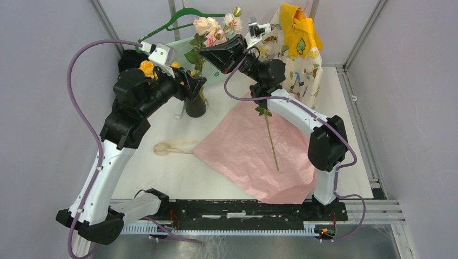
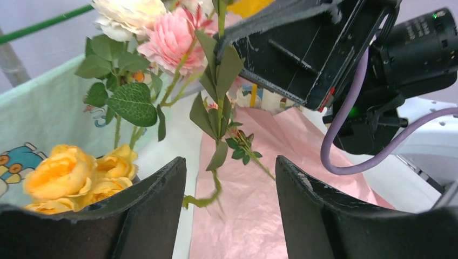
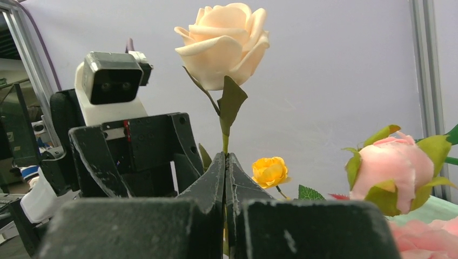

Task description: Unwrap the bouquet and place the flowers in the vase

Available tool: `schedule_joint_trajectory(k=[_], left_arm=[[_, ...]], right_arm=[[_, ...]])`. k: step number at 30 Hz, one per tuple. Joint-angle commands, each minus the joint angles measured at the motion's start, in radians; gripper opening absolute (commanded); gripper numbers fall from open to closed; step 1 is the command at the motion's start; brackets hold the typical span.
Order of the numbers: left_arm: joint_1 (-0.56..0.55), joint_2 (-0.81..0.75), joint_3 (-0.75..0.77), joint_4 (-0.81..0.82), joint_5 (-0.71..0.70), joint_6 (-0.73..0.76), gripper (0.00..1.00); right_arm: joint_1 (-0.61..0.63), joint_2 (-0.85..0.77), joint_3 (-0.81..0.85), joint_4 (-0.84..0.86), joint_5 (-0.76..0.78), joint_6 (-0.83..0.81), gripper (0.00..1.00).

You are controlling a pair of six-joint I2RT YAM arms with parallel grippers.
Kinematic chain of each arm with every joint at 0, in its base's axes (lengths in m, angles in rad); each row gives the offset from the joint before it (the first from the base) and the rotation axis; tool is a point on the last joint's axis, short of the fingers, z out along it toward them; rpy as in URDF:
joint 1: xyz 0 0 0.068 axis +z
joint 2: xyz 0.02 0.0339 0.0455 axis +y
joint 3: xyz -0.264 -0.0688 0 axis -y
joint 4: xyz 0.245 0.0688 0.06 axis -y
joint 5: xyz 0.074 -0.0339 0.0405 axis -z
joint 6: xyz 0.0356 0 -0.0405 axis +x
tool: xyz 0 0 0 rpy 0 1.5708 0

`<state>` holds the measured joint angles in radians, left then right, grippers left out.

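The black vase (image 1: pixel 195 108) stands at the back left with yellow roses (image 2: pixel 70 175) and pink and cream roses (image 1: pixel 208 27) in it. My right gripper (image 3: pixel 225 156) is shut on the stem of a cream rose (image 3: pixel 224 40) and holds it upright just above the vase. That leafy stem (image 2: pixel 219 108) hangs down, its bent lower end between the fingers of my open left gripper (image 2: pixel 230 162) without touching them. The left gripper (image 1: pixel 193 86) is beside the vase mouth. The bouquet's pink paper (image 1: pixel 254 151) lies spread flat, with one loose stem (image 1: pixel 270 140) on it.
A beige ribbon (image 1: pixel 167 147) lies on the table left of the paper. A green hanger (image 1: pixel 183 19) and a yellow patterned garment (image 1: pixel 297 48) hang at the back. A pale green printed cloth (image 2: pixel 38 118) sits behind the vase.
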<state>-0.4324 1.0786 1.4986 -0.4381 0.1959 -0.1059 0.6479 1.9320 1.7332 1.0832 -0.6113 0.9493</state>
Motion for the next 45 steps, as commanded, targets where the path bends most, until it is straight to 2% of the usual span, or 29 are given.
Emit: schedule_joint_trajectory(k=[1,5,8,17,23,29,37,45], left_arm=[[0.001,0.018,-0.003,0.060,0.063,0.050,0.67],[0.001,0.067,0.009,0.063,0.068,0.048,0.66],[0.001,0.097,0.008,0.076,0.094,0.045,0.61],[0.001,0.117,-0.025,0.123,0.103,0.048,0.29],[0.001,0.108,-0.018,0.125,-0.021,0.061,0.09],[0.001,0.165,0.003,0.153,-0.292,0.137,0.04],[0.002,0.275,0.017,0.274,-0.363,0.247,0.02],[0.003,0.401,0.142,0.266,-0.439,0.325,0.02]], right_arm=[[0.007,-0.064,0.017,0.062,-0.031,0.032,0.00],[0.014,-0.073,0.023,0.069,-0.039,0.041,0.00],[0.016,-0.077,0.023,0.077,-0.040,0.050,0.00],[0.016,-0.069,0.053,0.084,-0.039,0.063,0.00],[0.016,-0.060,0.044,0.087,-0.033,0.062,0.00],[0.016,-0.032,0.064,0.088,-0.027,0.053,0.00],[0.012,0.050,0.146,0.079,-0.028,0.050,0.00],[0.004,0.116,0.236,0.063,-0.023,0.037,0.00]])
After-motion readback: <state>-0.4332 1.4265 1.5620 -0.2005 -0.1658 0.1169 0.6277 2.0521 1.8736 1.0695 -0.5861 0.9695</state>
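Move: The cream rose's stem, dangling from the right gripper, has its lower part about 5 cm ahead of the left hand, 3 cm to its right and 4 cm below; it hangs some 3 cm back and 9 cm below the right hand. From the left hand, the vase stands about 8 cm ahead, 2 cm left and 32 cm down; the yellow roses are 10 cm ahead, 14 cm left and 8 cm lower; the pink flowers are 17 cm ahead, 4 cm right and 3 cm higher. Left dips about 5 cm, pinches the rose stem, swings forward 10 cm; right, still gripping, backs then follows. ##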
